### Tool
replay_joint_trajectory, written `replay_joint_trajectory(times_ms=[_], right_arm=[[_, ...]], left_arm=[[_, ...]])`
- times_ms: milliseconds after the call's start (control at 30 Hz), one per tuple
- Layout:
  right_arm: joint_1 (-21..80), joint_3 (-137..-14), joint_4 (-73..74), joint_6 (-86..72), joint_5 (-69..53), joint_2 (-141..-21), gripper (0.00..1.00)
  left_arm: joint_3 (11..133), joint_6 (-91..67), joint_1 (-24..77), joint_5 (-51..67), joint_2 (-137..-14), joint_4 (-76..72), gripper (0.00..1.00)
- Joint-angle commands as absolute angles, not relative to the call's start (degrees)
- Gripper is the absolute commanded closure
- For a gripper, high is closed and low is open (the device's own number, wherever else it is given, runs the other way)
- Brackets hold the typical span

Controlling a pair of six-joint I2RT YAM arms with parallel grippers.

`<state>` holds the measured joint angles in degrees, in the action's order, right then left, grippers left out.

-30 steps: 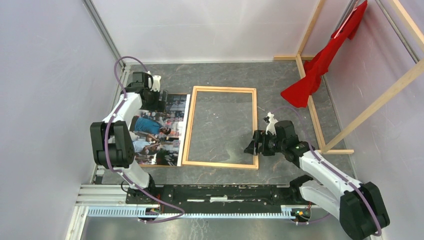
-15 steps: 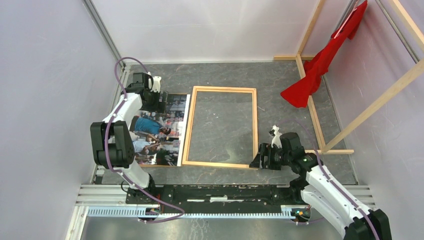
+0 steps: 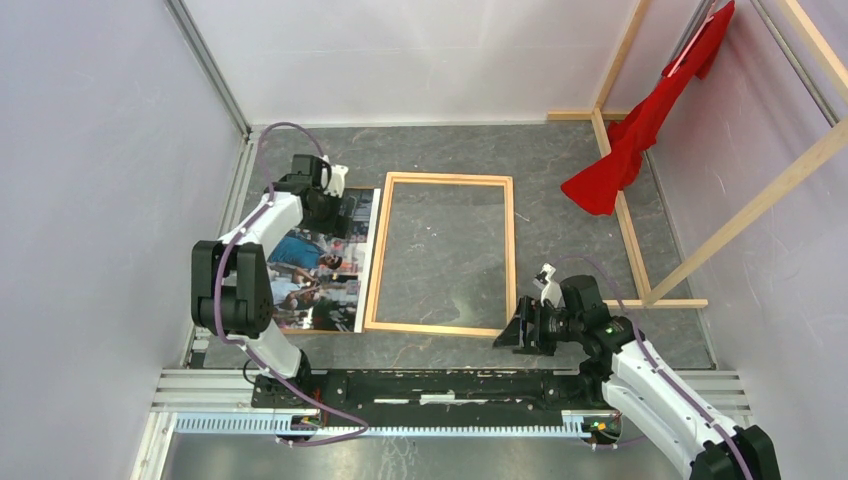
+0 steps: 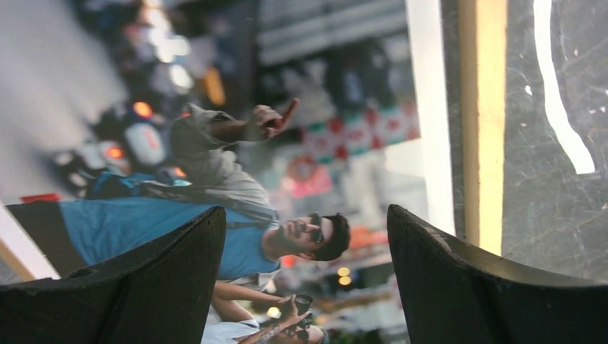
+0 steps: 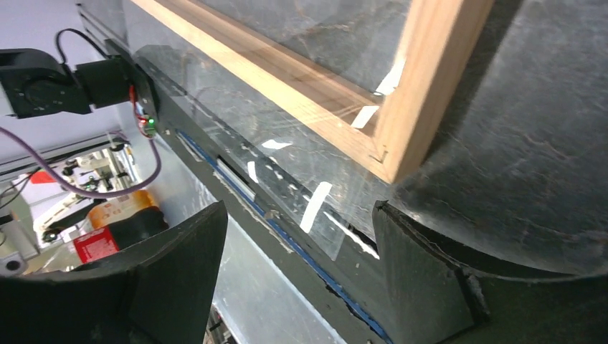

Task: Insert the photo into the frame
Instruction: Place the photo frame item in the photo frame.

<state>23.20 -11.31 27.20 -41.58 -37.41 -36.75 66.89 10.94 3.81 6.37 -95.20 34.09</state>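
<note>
The photo (image 3: 318, 268) lies face up on the table, just left of the frame (image 3: 372, 262); its colourful street scene fills the left wrist view (image 4: 287, 136). My left gripper (image 3: 338, 210) hovers open over the photo's far end, near its right edge, with nothing between the fingers (image 4: 305, 215). The frame's wooden left rail (image 4: 482, 122) shows beside the photo's white border. My right gripper (image 3: 516, 330) stands open just off the frame's near right corner (image 5: 401, 122), empty (image 5: 297, 211). A clear sheet (image 5: 308, 172) juts past that corner.
A red cloth (image 3: 640, 135) hangs on a wooden rack (image 3: 765, 195) at the right; the rack's base beams (image 3: 630, 235) lie on the table. A black rail (image 3: 440, 385) runs along the near edge. Walls close in at left and back.
My left gripper has shifted right across the photo's far end toward the frame. My right gripper has drawn back from the frame's right rail to its near right corner.
</note>
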Motion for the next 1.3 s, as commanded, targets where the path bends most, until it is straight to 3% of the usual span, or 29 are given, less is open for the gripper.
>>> replay_joint_trajectory(times_ms=[0,433,1033,1267], right_arm=[[23.45,-10.48,20.92,-45.71,-40.56,-36.74,0.19],[23.47,-10.09,5.60,-53.55,-40.25,-37.84,0.19],[23.48,-20.07,2.15,-42.33,-28.60,-53.75,0.18],[23.47,-21.02,-6.31,-43.72,-29.09,-59.82,0.19]], left_arm=[[65.22,10.48,6.03,7.88,-93.68,31.20,0.12],[63.72,10.28,9.74,8.17,-95.01,29.52,0.12],[63.68,11.04,10.17,7.47,-95.16,29.57,0.12],[64.16,11.28,10.36,7.40,-95.70,29.61,0.12]])
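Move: From the right hand, the frame's near right corner lies about 2 cm ahead, 2 cm to the right and 3 cm below. The clear sheet lying loosely over the frame has its middle some 17 cm ahead, 16 cm to the left and 3 cm below, with its near edge overhanging the frame. The frame's middle is 20 cm ahead and 13 cm left. From the left hand, the sheet's middle lies some 20 cm to the right and 10 cm back, 8 cm below. With its fingers open, the right hand lifts about 3 cm while easing left and rolling some 10 degrees, then runs forward over the near rail to about 10 cm from its start, just inside the right rail, fingertips swinging forward until the clear sheet's right edge is close by the finger farther from the base. The left hand, also open, shifts about 4 cm right towards the frame's left rail, sinking slightly, then waits over the photo's right side. ##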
